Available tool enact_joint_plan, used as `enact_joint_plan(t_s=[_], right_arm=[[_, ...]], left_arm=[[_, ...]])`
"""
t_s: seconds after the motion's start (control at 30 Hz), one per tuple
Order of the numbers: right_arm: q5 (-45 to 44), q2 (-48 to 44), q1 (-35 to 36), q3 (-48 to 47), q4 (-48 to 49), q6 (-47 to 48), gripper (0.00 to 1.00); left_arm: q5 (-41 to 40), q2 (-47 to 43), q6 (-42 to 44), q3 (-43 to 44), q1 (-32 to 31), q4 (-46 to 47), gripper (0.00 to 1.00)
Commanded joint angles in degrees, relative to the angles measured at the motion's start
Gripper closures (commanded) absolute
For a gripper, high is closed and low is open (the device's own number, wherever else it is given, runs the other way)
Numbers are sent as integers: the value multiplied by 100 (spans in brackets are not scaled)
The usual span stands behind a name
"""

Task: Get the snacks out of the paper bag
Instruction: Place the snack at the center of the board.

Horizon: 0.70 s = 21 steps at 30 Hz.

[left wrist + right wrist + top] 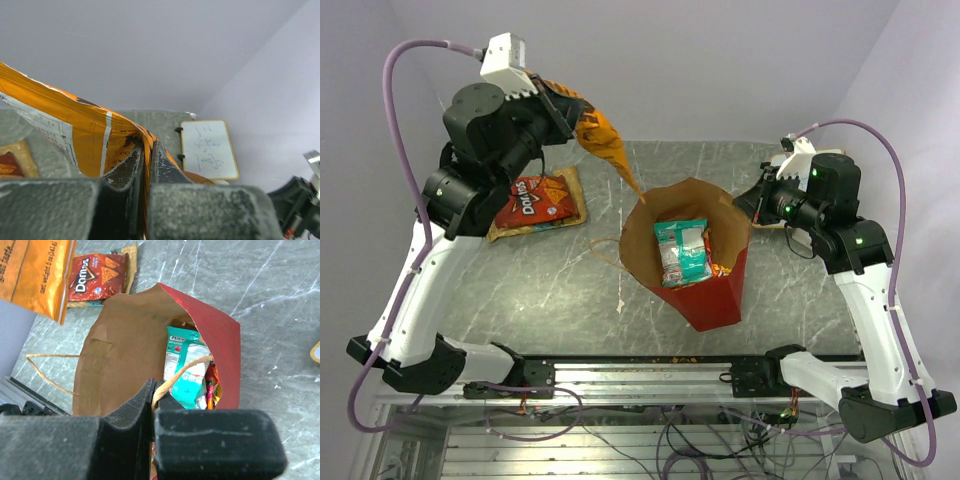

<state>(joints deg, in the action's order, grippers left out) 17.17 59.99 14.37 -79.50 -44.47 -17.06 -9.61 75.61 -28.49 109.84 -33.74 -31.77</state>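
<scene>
The red paper bag (715,300) lies open at the table's middle, its brown inside (125,345) facing up. A teal packet (682,252) and orange-red packets (212,385) lie inside it. My left gripper (563,108) is raised at the back left, shut on an orange chip bag (603,140) that hangs in the air, its tip over the bag's rim. In the left wrist view the fingers (132,160) pinch that orange chip bag (85,130). My right gripper (159,390) is shut on the paper bag's tan handle (187,371). A red Doritos packet (533,203) lies on the table at left.
A white framed board (208,148) lies on the table at the far right, behind the right arm. The paper bag's other handle (605,252) trails on the table to its left. Walls close the back and both sides.
</scene>
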Motion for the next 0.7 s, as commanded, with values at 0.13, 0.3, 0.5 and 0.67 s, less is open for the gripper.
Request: enact_joint_plan(t_s=[0.13, 0.3, 0.5, 0.67], right_arm=[[-13, -46, 22, -110, 37, 26, 100], [-2, -20, 23, -118, 28, 38, 100], [-54, -12, 22, -129, 19, 44, 100], [-99, -8, 22, -118, 10, 45, 100]], left_arm=[[1143, 214, -496, 132, 1448, 92, 93], [2079, 364, -581, -489, 2462, 639, 93], [2950, 669, -648, -1234, 3234, 1438, 93], [3127, 1022, -475, -1533, 3522, 1846, 93]])
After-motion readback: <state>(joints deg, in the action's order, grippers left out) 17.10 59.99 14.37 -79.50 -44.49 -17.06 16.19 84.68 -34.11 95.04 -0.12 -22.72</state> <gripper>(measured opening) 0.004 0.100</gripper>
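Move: The left hand already holds the orange snack high up; the Doritos pile it is being taken to lies about 16 cm ahead, 17 cm to its left and some 50 cm below. The paper bag's middle is roughly 12 cm back, 23 cm to that hand's right and 37 cm below. From the right hand, the Doritos pile lies some 20 cm ahead, 53 cm left and 32 cm below. The left hand carries the pinched orange snack forward-left towards the Doritos pile, increasingly sinking, about 13 cm each way. ##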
